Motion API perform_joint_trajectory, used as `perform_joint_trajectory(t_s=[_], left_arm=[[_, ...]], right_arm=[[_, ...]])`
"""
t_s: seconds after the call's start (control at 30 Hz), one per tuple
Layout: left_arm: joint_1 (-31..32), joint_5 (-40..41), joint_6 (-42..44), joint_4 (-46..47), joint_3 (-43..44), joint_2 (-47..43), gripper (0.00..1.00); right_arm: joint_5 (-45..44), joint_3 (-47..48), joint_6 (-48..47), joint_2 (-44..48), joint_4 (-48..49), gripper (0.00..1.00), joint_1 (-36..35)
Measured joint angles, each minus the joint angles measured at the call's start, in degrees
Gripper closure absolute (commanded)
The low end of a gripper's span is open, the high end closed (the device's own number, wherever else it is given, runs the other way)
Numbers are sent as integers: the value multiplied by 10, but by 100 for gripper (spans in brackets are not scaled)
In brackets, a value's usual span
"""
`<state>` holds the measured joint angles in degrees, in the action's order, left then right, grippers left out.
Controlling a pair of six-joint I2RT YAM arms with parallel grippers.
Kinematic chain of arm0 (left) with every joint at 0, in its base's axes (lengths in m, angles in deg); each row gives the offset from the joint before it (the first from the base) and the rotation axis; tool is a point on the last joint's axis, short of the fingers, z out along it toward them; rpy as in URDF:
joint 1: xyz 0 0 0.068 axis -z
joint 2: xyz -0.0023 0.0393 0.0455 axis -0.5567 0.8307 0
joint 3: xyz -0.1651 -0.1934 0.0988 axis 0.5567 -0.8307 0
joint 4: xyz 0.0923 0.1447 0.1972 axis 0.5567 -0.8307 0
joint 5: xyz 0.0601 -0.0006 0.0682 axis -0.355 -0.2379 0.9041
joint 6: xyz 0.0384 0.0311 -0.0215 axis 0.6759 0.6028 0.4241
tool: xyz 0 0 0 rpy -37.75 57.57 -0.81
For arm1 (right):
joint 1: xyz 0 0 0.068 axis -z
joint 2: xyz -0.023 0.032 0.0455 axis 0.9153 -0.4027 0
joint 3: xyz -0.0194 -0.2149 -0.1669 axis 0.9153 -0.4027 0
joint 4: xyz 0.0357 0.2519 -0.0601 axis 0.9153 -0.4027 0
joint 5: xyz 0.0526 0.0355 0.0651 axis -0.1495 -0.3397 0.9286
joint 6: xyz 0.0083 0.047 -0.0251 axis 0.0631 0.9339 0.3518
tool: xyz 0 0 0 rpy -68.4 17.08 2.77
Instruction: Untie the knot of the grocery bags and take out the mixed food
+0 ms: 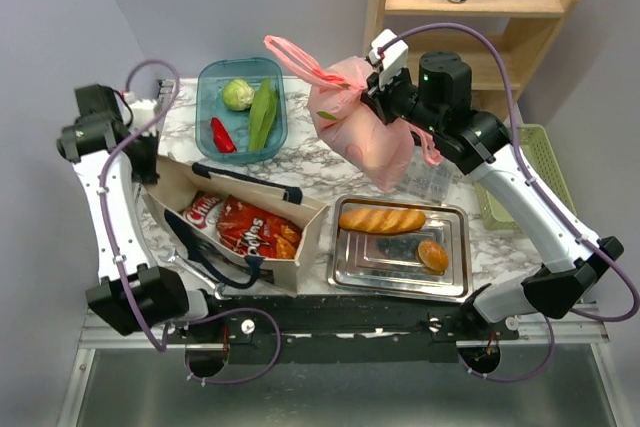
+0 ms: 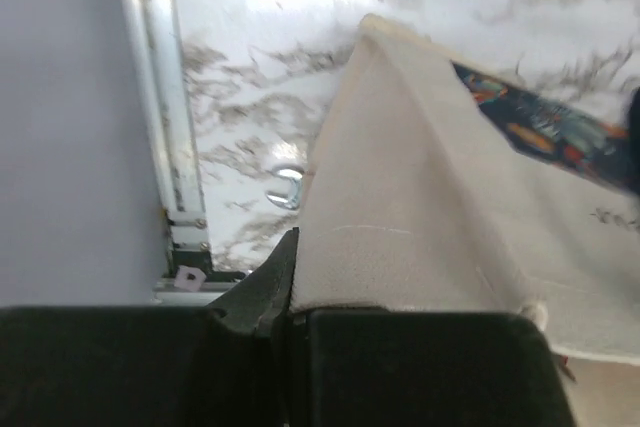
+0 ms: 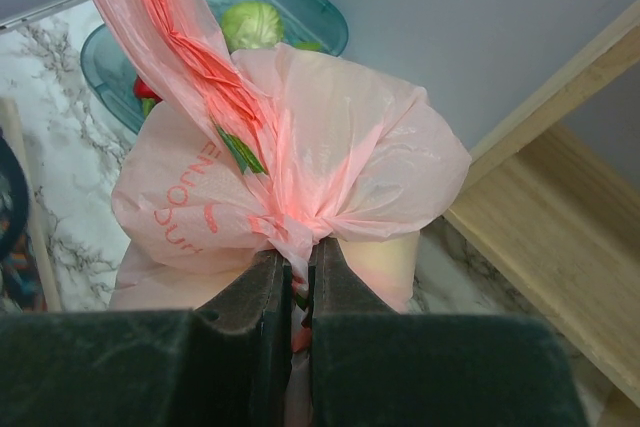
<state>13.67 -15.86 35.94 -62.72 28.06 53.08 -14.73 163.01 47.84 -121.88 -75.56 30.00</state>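
Note:
My right gripper (image 1: 373, 88) (image 3: 298, 263) is shut on the knot (image 3: 288, 229) of the pink plastic bag (image 1: 362, 135) (image 3: 345, 152) and holds the bag off the table at the back. One loose pink handle (image 1: 296, 58) trails up and to the left. The bag's contents are hidden. The beige canvas tote (image 1: 285, 265) (image 2: 430, 207) with navy straps lies open at the front left. A red chip bag (image 1: 206, 211) and an orange-red chip bag (image 1: 256, 230) lie in it. My left gripper (image 1: 152, 167) (image 2: 291, 279) is shut on the tote's cloth edge at its left corner.
A teal tub (image 1: 205, 82) at the back holds a green cabbage (image 1: 238, 95), a long green vegetable (image 1: 262, 113) and a red pepper (image 1: 222, 135). A steel tray (image 1: 400, 272) holds a baguette (image 1: 381, 219) and a bun (image 1: 432, 254). A green basket (image 1: 535, 162) and a wooden shelf (image 1: 520, 7) stand at the right.

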Motion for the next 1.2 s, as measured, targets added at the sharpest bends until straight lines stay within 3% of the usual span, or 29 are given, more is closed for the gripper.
perform_joint_trajectory(t_s=[0.27, 0.37, 0.47, 0.53, 0.63, 0.7, 0.83, 1.0, 1.07, 1.2], left_arm=[[-57, 4, 16, -89, 418, 171, 100], [-60, 19, 19, -60, 483, 208, 100], [-47, 41, 30, -8, 493, 242, 88], [-32, 58, 42, 23, 493, 263, 67], [-5, 83, 58, 95, 493, 307, 20], [10, 95, 67, 132, 493, 333, 3], [16, 129, 66, 177, 514, 368, 2], [20, 148, 55, 197, 530, 352, 2], [22, 124, 45, 187, 526, 320, 2], [23, -13, 29, 148, 461, 180, 1]], right_arm=[[0, -16, -2, 18, 1, 99, 4], [0, -19, -2, 19, 0, 99, 6], [1, -19, -2, 19, 0, 99, 7], [1, -19, -2, 19, 0, 99, 7], [1, -19, 1, 19, 0, 99, 7], [2, -23, 1, 19, 0, 99, 7], [11, -48, 7, 21, 0, 99, 10], [46, -92, 21, 22, -9, 99, 14], [73, -101, 25, 22, -19, 99, 15], [148, -113, 32, 22, -22, 99, 15]])
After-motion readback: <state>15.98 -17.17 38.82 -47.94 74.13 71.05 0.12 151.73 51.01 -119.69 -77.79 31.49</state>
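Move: My left hand already grips the tote bag's left rim; the bag's middle is about 14 cm to its right, 11 cm back and 12 cm below. It's to stand about 6 cm ahead and 2 cm left. The red pepper lies some 9 cm ahead and 10 cm right, the teal basket's middle 15 cm ahead and 14 cm right. From my right hand, which holds the knotted pink bag, the tote is roughly 27 cm left and 21 cm back, the loaf 20 cm back and 5 cm right. I haul the tote by its rim up and forward-left, past the basket's left side, about 22 cm out, then open my left fingers, let go and draw up, back and right, fingers tilting outward. Late on, my right hand keeps its pinch on the pink bag and lowers it about 8 cm, easing back. ##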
